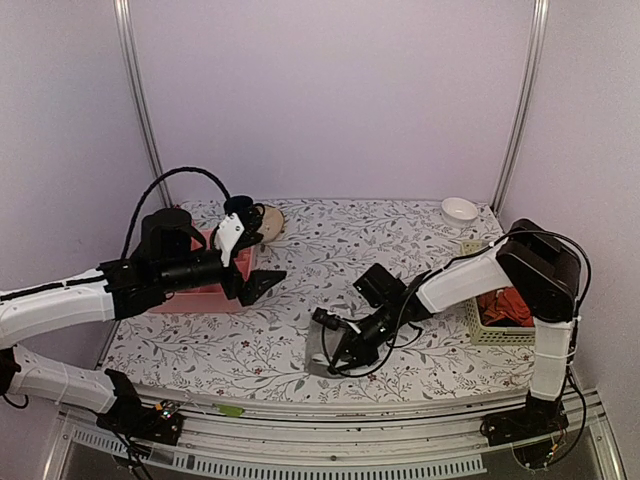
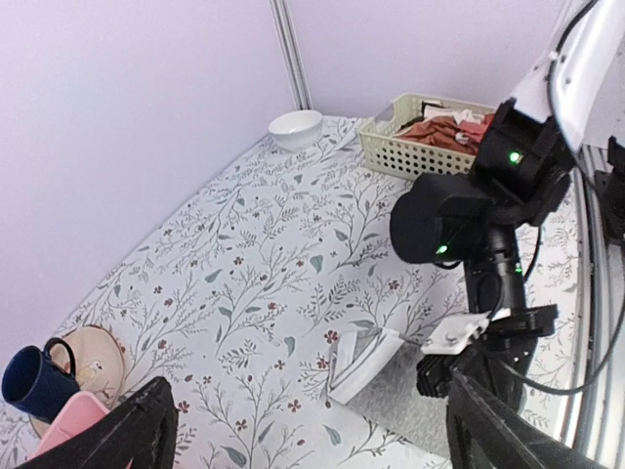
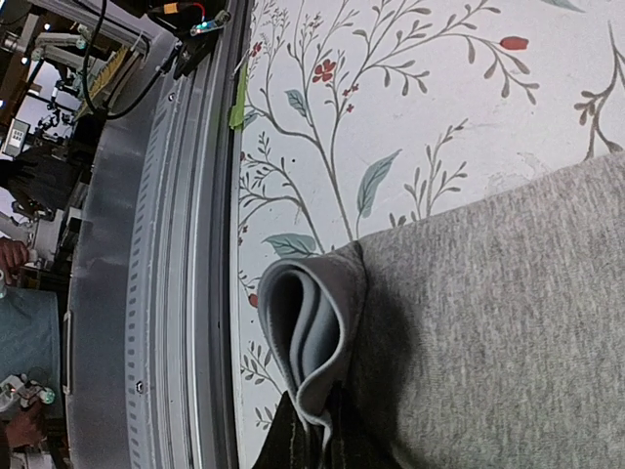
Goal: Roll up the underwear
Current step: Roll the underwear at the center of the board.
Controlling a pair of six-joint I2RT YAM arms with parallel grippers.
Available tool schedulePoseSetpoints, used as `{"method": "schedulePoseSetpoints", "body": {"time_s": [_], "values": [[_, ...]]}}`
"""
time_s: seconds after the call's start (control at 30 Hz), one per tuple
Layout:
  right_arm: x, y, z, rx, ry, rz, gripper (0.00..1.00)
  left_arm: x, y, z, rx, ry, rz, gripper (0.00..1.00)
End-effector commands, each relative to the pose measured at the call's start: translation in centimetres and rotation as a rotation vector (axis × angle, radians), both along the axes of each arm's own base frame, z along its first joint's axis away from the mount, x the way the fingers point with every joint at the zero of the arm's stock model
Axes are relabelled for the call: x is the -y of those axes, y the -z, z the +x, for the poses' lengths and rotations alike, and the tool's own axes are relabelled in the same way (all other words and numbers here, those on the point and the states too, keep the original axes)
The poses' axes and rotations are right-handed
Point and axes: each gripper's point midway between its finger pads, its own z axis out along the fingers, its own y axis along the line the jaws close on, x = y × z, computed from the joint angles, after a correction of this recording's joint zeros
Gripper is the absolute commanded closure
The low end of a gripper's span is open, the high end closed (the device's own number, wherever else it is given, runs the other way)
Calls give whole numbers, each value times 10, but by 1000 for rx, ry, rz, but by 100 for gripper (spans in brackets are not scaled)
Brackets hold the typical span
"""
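The underwear (image 1: 318,352) is grey cloth lying near the table's front edge, right of centre. In the left wrist view the underwear (image 2: 410,396) shows a folded end with pale trim. My right gripper (image 1: 338,346) is low over it. In the right wrist view, the right gripper (image 3: 325,437) is shut on a doubled-over fold of the underwear (image 3: 488,313), the fold bulging up from the dark fingertips. My left gripper (image 1: 255,262) hangs open well to the left, above the table, holding nothing. Its fingers (image 2: 146,430) frame the scene from afar.
A pink box (image 1: 195,290) sits under the left arm. A navy mug (image 1: 238,205) and a beige dish (image 1: 270,222) stand at the back left. A white bowl (image 1: 459,210) is at the back right. A woven basket (image 1: 478,325) with orange-red garments stands at the right edge.
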Motion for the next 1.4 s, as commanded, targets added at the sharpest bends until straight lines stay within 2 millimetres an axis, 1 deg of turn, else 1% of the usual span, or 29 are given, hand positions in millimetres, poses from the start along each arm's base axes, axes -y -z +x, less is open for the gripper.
{"method": "schedulePoseSetpoints", "body": {"time_s": [0.0,0.07,0.1,0.13,0.17,0.27,0.3,0.43,0.5,0.63,0.73,0.8,0.9,1.07,1.17,1.27,1.33,1.37], "values": [[7,16,3,-168,22,-85,100,-5,12,-12,-12,45,35,4],[4,20,6,-220,28,-105,100,-5,38,-32,-54,115,83,4],[7,26,3,-256,29,-132,100,-5,51,-42,-58,137,99,4],[4,26,6,-270,29,-132,100,-5,58,-53,-37,168,107,4],[2,27,8,-286,29,-137,100,-3,69,-67,-25,208,122,5],[1,35,12,-344,45,-166,100,-1,95,-90,-2,275,142,9],[2,41,13,-366,53,-183,100,1,100,-95,10,296,145,12],[-1,49,18,-451,69,-210,100,20,120,-105,29,375,222,20],[0,60,17,-500,80,-234,100,30,134,-109,49,422,279,24],[1,66,17,-553,95,-248,100,50,151,-111,109,491,358,33],[3,69,17,-604,117,-268,100,62,155,-107,161,515,378,39],[4,70,18,-617,119,-270,100,68,159,-104,187,523,393,41],[6,72,18,-625,121,-276,100,73,169,-99,214,522,422,43],[10,74,18,-625,124,-292,100,77,189,-98,207,549,466,44],[10,74,18,-624,125,-296,100,77,203,-90,224,522,523,45],[10,74,18,-626,125,-296,100,80,210,-83,233,509,557,48],[10,73,18,-624,125,-296,100,79,218,-83,216,517,585,54],[10,73,18,-623,126,-296,100,78,225,-85,199,529,604,61]]}}
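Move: The left end of the rolled part of the underwear, left hand's goal, lies about 22 cm below that hand, some 10 cm back and 7 cm to its right. The pink box is roughly 15 cm ahead of the left hand, 24 cm to its left and 20 cm lower. The right hand already pinches the roll, its left end about 3 cm to that hand's left, level fore and aft and 1 cm lower; the still-flat cloth has its middle some 7 cm ahead, straight ahead and 2 cm lower. Still pinching the roll shut-fingered, the right hand twists it over forward by some 35 degrees and carries it about 3 cm forward, then holds there. The left hand comes back and steeply down, over 20 cm, then swings right onto the roll's left end beside the right fingers, half closing so its fingers straddle the cloth, left side tilting up, turning clockwise. ##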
